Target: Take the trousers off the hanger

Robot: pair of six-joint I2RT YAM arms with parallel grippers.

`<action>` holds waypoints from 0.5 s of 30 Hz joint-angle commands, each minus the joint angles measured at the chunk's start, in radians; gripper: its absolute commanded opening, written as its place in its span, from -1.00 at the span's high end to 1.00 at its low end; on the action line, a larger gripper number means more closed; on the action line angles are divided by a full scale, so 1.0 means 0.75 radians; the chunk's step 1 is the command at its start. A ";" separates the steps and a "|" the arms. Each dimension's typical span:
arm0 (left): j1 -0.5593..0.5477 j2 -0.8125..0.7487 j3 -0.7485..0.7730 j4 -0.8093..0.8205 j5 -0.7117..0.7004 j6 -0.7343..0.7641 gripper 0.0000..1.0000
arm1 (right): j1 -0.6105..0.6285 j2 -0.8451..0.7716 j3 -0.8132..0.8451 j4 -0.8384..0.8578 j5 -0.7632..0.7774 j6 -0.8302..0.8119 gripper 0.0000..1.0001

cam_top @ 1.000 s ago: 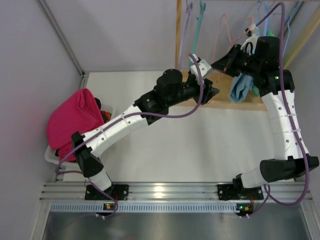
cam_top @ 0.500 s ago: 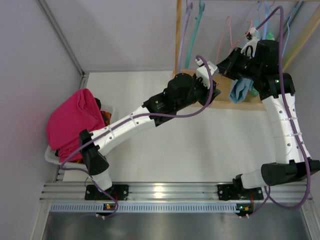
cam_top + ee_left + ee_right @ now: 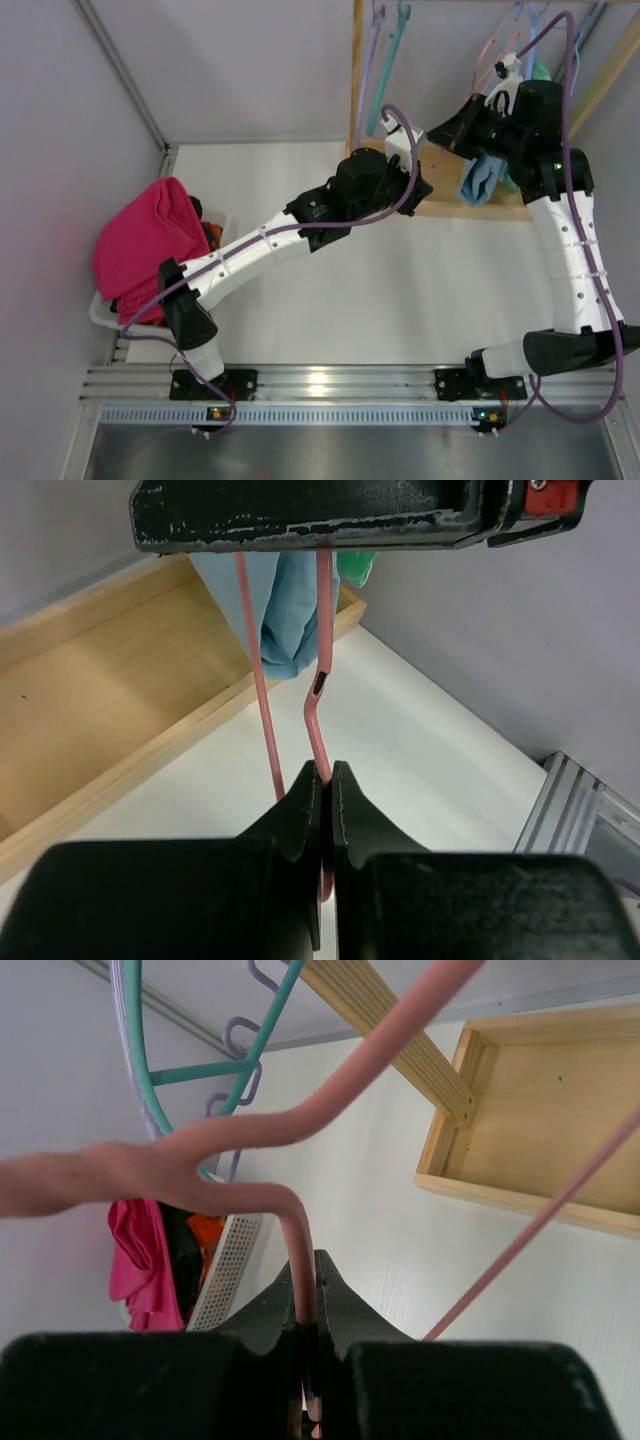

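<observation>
A pink wire hanger (image 3: 250, 1130) hangs at the wooden rack, and light blue trousers (image 3: 483, 178) are behind it. In the left wrist view the trousers (image 3: 290, 620) hang behind two pink hanger (image 3: 324, 610) rods. My left gripper (image 3: 327, 780) is shut on the nearer rod, below the cloth. In the top view the left gripper (image 3: 424, 180) sits just left of the trousers. My right gripper (image 3: 308, 1295) is shut on the hanger's neck below the fork, and in the top view the right gripper (image 3: 440, 130) is above the left one.
A wooden rack post (image 3: 356, 70) rises from a shallow wooden base tray (image 3: 440, 208). Teal (image 3: 398, 60) and purple (image 3: 372, 60) hangers hang on the rail. A white basket (image 3: 100, 315) with pink cloth (image 3: 140, 245) stands at the left wall.
My left gripper moved down to the hanger, then closed on its rod. The right gripper kept its grip and shifted only slightly.
</observation>
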 commanded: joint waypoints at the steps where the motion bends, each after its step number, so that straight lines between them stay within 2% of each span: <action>1: -0.021 -0.051 0.002 -0.020 0.058 -0.057 1.00 | 0.017 -0.044 0.022 0.143 -0.084 0.055 1.00; 4: -0.011 -0.066 0.036 0.023 0.057 -0.133 1.00 | 0.019 -0.062 -0.025 0.208 -0.127 0.078 0.51; 7: -0.001 -0.080 0.059 0.078 0.009 -0.145 1.00 | 0.015 -0.085 -0.060 0.251 -0.131 0.078 0.20; 8: -0.001 -0.074 0.101 0.075 -0.006 -0.141 1.00 | 0.015 -0.089 -0.064 0.259 -0.131 0.078 0.00; 10: 0.001 -0.062 0.134 0.052 -0.045 -0.149 1.00 | 0.003 -0.091 -0.062 0.261 -0.131 0.080 -0.21; 11: 0.009 -0.056 0.159 0.042 -0.055 -0.162 1.00 | -0.004 -0.093 -0.060 0.261 -0.129 0.080 -0.46; 15: 0.063 -0.015 0.228 -0.038 -0.029 -0.288 1.00 | -0.042 -0.107 -0.062 0.261 -0.129 0.080 -0.80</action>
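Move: The pink hanger is pinched by both hands, its middle about 8 cm ahead, 5 cm right and 12 cm above the left hand, and from the right hand 1 cm ahead, 5 cm right and 7 cm up. The rail is some 18 cm straight ahead of the left hand and 28 cm up. Also from the left hand, the blue trousers hang about 15 cm ahead, 11 cm right and 5 cm up, and the teal hanger 13 cm ahead, 10 cm left and 18 cm up. The pink hanger passes wholly to the left hand: the right fingers spread from shut to nearly wide open and let go of it while that hand eases up about 2 cm. The left fingers keep their pinch, hardly shifting at first, then lift the hanger about 4 cm towards the height of the rail with a slight tilt, under 10 degrees. ##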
